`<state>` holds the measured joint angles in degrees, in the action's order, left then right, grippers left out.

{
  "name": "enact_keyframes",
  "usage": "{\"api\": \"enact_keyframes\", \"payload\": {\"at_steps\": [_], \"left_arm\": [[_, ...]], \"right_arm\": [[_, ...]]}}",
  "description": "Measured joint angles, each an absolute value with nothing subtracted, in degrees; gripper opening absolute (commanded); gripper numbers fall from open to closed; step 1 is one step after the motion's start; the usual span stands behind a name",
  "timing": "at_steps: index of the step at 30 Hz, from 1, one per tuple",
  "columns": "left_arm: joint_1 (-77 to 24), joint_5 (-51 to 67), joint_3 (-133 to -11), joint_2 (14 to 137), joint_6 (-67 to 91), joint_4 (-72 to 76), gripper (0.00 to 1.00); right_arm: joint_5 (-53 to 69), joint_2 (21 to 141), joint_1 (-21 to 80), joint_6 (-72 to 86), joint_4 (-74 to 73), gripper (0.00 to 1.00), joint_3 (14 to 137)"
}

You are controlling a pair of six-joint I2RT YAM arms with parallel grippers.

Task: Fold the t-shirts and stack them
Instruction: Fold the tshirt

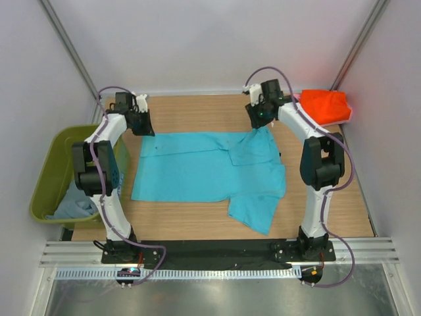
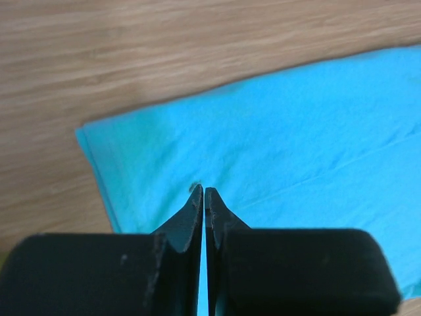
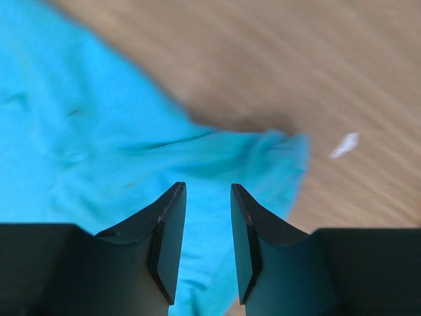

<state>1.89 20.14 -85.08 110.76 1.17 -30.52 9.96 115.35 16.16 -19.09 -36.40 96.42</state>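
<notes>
A bright turquoise t-shirt (image 1: 197,168) lies spread across the middle of the wooden table, with part of its right side folded over and one sleeve pointing toward the near edge. My left gripper (image 1: 143,125) hangs over its far left corner. In the left wrist view that gripper (image 2: 204,191) is shut, with the cloth (image 2: 283,138) lying flat beneath it. My right gripper (image 1: 258,122) is over the far right corner. Its jaws (image 3: 208,187) stand apart above slack, rumpled cloth (image 3: 79,138) and grip nothing. An orange-red t-shirt (image 1: 323,105) lies folded at the far right. A grey-blue t-shirt (image 1: 74,207) sits in the bin.
An olive-green bin (image 1: 49,178) stands off the table's left edge beside the left arm. A pink edge (image 1: 348,113) shows under the orange-red shirt. A small white scrap (image 3: 345,145) lies on the wood by the shirt's corner. White walls close in the far and side edges.
</notes>
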Motion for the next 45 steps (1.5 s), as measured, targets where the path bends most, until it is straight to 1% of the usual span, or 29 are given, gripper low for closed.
{"api": "enact_keyframes", "payload": {"at_steps": [6, 11, 13, 28, 39, 40, 41, 43, 44, 45], "left_arm": [[1.85, 25.12, -90.59, 118.26, 2.9, -31.77, 0.02], [1.67, 27.77, -91.37, 124.16, 3.53, -34.41, 0.02], [1.67, 28.42, -91.96, 124.46, 3.79, -35.14, 0.02], [1.52, 28.03, -92.33, 124.66, 3.86, -35.9, 0.02], [1.5, 27.86, -92.31, 124.66, 3.86, -35.9, 0.02], [1.5, 27.83, -92.33, 124.66, 3.86, -35.9, 0.02], [1.5, 27.81, -92.33, 124.66, 3.86, -35.9, 0.02], [1.45, 27.64, -92.33, 124.66, 3.88, -35.9, 0.02], [1.39, 27.55, -92.33, 124.66, 3.86, -35.9, 0.02], [1.37, 27.46, -92.33, 124.66, 3.86, -35.9, 0.02]], "right_arm": [[7.75, 121.36, 8.29, -18.22, -33.98, 0.38, 106.15], [8.25, 125.45, 5.58, -16.95, -34.0, 0.38, 109.67], [9.39, 126.69, 5.04, -16.4, -34.33, 0.38, 110.37], [21.91, 128.4, 3.66, -11.66, -36.49, 0.37, 110.85], [24.18, 128.4, 3.66, -10.57, -37.85, 0.37, 108.05], [24.16, 128.4, 3.66, -10.57, -37.95, 0.34, 107.9], [24.16, 128.4, 3.66, -10.57, -37.93, 0.23, 107.68], [24.14, 128.4, 3.66, -10.79, -37.93, 0.1, 107.33], [24.03, 128.4, 3.66, -10.72, -37.89, 0.02, 107.07], [23.9, 128.4, 3.66, -10.74, -37.93, 0.01, 106.87]]}}
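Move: For my right hand, the blue t-shirt's bunched far-right corner lies about 4 cm ahead, 6 cm to the right and 5 cm below. A white scrap is some 3 cm farther out and 3 cm right of it, and the red shirt pile roughly 8 cm farther out and 23 cm right of it. My left hand goes for a spot on the t-shirt level ahead, 3 cm right and 6 cm below; its far-left corner is about 4 cm ahead, 4 cm left of that hand. I drop my shut left fingertips about 6 cm, edging right, onto the t-shirt near its far-left corner, and keep them pressed there. My open right hand swings forward and right, about 8 cm each way, over the far-right corner, eases back and down while rolling its left side up some 15 degrees, and closes its fingers on the bunched cloth. ##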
